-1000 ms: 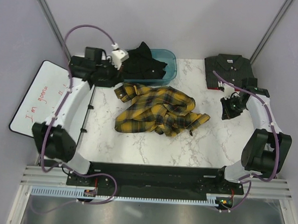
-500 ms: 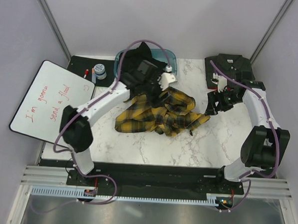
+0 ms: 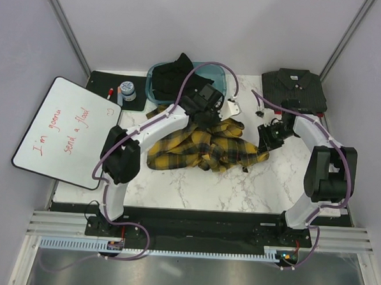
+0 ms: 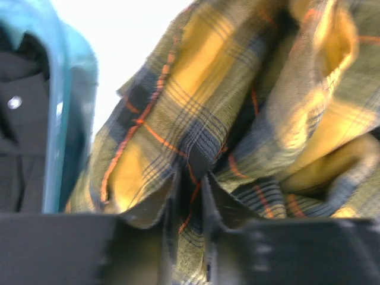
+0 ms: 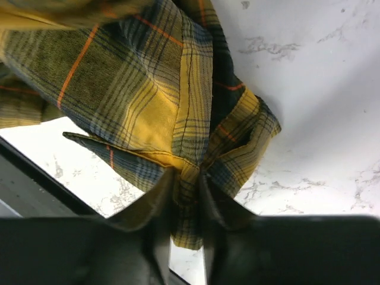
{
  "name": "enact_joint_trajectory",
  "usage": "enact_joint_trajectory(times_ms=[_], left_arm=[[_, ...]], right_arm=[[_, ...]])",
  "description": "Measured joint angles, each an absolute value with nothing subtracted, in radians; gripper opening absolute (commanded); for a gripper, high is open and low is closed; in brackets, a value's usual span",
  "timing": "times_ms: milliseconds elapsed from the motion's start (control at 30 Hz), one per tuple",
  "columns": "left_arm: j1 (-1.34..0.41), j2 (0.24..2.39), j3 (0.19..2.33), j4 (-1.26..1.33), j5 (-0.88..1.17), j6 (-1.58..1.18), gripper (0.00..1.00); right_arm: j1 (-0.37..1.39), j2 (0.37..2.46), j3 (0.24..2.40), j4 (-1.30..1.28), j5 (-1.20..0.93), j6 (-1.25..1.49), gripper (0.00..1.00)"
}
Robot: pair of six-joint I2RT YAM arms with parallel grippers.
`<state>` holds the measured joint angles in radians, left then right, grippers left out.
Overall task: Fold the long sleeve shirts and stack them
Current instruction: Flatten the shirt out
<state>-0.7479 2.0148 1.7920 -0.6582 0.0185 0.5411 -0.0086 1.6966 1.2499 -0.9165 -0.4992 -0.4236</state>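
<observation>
The yellow-and-black plaid shirt [image 3: 200,148] lies crumpled mid-table. My left gripper [image 3: 221,116] is at its back edge, shut on a fold of the plaid [image 4: 178,101]; the jaws [image 4: 190,181] pinch cloth between them. At the shirt's right end my right gripper [image 3: 265,139] is shut on a bunched tip of the plaid [image 5: 148,89], with fabric squeezed between its fingers [image 5: 186,178]. The dark charcoal shirt [image 3: 294,89] lies folded at the back right. A black shirt [image 3: 171,77] sits heaped in a teal bin [image 3: 218,74].
A whiteboard [image 3: 63,126] with red writing leans off the table's left side. Behind it a black mat [image 3: 104,82] carries a marker and a small jar [image 3: 126,90]. The teal bin's wall [image 4: 65,107] is just behind my left gripper. Marble tabletop [image 3: 194,187] shows in front.
Both arms swung inward from the table's sides to the plaid shirt. Their jaws opened on the way and have closed on the fabric, left at the back edge, right at the right end.
</observation>
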Motion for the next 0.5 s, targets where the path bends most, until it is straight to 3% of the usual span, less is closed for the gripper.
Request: enact_joint_trajectory(times_ms=[67, 233, 500], left_arm=[[-0.738, 2.006, 1.791, -0.66, -0.003, 0.548, 0.12], [-0.683, 1.868, 1.725, -0.662, -0.025, 0.549, 0.03], [-0.399, 1.438, 1.432, -0.68, 0.027, 0.518, 0.02]], right_arm=[[-0.009, 1.709, 1.234, -0.905, -0.474, -0.424, 0.0], [-0.007, 1.711, 1.205, -0.874, -0.407, -0.425, 0.0], [-0.044, 1.702, 1.189, -0.845, -0.333, -0.443, 0.0]])
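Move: The left fingers, part shut, straddle a bunched fold of the yellow plaid shirt practically at the pads. From that hand the blue tub's middle is about 14 cm ahead, 8 cm to the left and 6 cm lower; the jar stands some 29 cm left, 10 cm ahead and about 7 cm lower. The right fingers straddle the shirt's sleeve end, about 2 cm below; the folded dark shirt lies roughly 20 cm ahead of them, 9 cm right and 4 cm lower. Both hands finish shutting on the plaid shirt: the left pinches the bunched fold, lifts it about 10 cm and swings it some 20 cm to the left along the tub's near side towards the jar, turning about 20 degrees counter-clockwise. The right pinches the sleeve end, sinking a couple of centimetres, and pulls it about 4 cm to the right. ##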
